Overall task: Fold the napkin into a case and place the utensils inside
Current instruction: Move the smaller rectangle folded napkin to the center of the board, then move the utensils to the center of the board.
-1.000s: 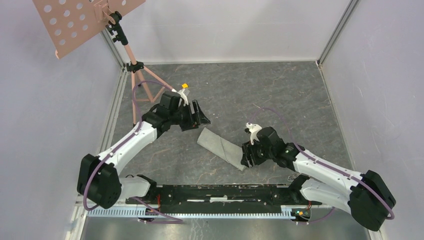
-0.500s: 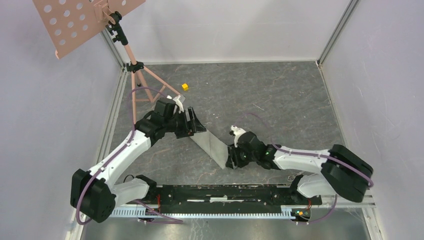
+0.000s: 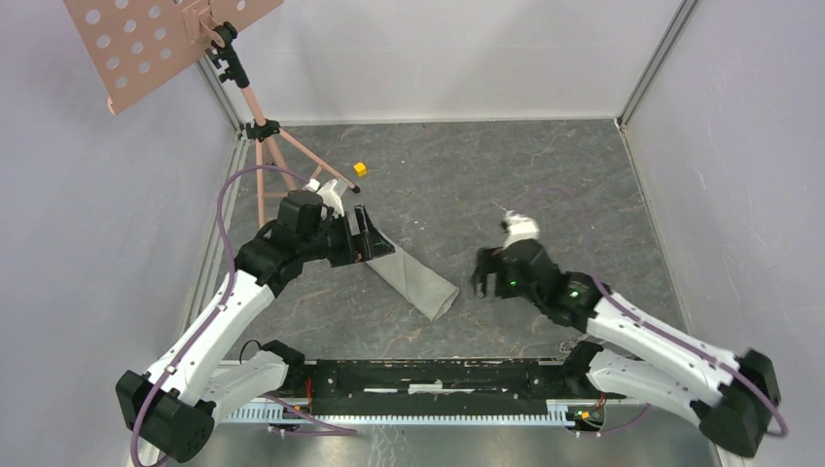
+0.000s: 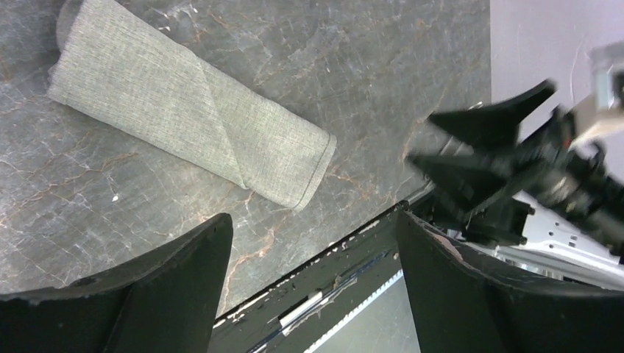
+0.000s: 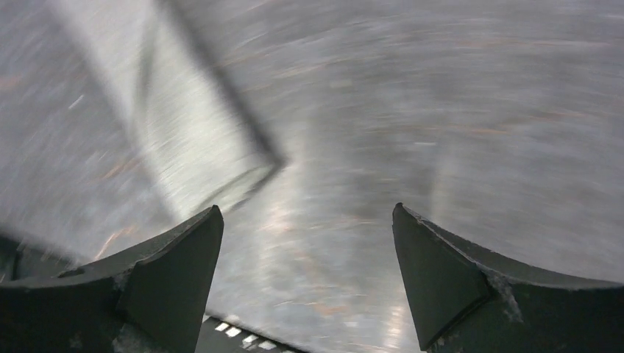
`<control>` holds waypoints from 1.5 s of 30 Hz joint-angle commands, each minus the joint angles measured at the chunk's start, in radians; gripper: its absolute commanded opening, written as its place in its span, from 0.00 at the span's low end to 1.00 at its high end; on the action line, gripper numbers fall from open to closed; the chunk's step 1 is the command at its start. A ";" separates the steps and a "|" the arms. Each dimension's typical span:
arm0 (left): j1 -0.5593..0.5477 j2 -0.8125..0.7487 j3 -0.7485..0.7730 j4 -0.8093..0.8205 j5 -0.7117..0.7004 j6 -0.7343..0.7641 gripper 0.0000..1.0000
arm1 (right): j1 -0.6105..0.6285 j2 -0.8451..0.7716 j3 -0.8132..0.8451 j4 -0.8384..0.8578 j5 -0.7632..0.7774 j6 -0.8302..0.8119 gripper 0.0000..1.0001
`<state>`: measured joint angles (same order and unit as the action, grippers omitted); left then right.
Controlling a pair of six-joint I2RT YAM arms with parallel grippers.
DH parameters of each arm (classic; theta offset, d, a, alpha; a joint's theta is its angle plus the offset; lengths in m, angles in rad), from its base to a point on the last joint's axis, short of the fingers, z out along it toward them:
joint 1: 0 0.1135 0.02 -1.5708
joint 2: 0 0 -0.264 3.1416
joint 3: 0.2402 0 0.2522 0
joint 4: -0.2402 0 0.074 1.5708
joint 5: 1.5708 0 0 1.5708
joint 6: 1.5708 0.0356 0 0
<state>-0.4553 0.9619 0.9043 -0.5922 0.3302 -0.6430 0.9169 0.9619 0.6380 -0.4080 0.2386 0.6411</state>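
The napkin [image 3: 413, 282] lies flat on the dark marble table as a narrow folded case, slanting from upper left to lower right. It also shows in the left wrist view [image 4: 191, 121] and, blurred, in the right wrist view [image 5: 191, 147]. My left gripper [image 3: 365, 238] is open and empty just over the case's upper left end; in its own view [image 4: 313, 220] the cloth lies beyond the fingertips. My right gripper [image 3: 484, 277] is open and empty, a little to the right of the case's lower end [image 5: 307, 209]. No utensils are in view.
A small yellow cube [image 3: 360, 168] lies on the table behind the left gripper. A pink music stand's tripod [image 3: 268, 146] stands at the back left corner. Grey walls close in the table on three sides. The black rail [image 3: 428, 375] runs along the near edge.
The right gripper has let go of the case's lower end and pulled back to the right. The left gripper has drawn back to the left. The case has shifted left and lies flat.
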 commanded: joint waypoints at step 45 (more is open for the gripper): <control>0.004 -0.046 0.110 -0.051 0.249 0.066 0.91 | -1.078 -0.175 -0.376 -0.190 0.001 0.061 0.37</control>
<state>-0.4549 0.9119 0.9749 -0.6525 0.5610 -0.6155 -0.1585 0.7338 0.3241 -0.7101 0.3504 0.7269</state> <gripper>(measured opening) 0.904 0.416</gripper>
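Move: The fork and spoon lie side by side on the board about 26 cm to my right hand's right, some 5 cm back and 11 cm below it. The folded napkin's middle is about 16 cm left of my right hand, 4 cm ahead and 11 cm down. From my left hand the fork and spoon lie roughly 48 cm to the right, 8 cm back and 20 cm below. I swing my right hand about 27 cm to the right, away from the napkin, turning it some 70 degrees clockwise and sinking about 10 cm as it curves back. Over the fork and spoon I tip the fingers further down, ease forward a little and close them about halfway, one tip against each handle. My left hand, still wide open, draws up and back a few centimetres, turning slightly clockwise. ##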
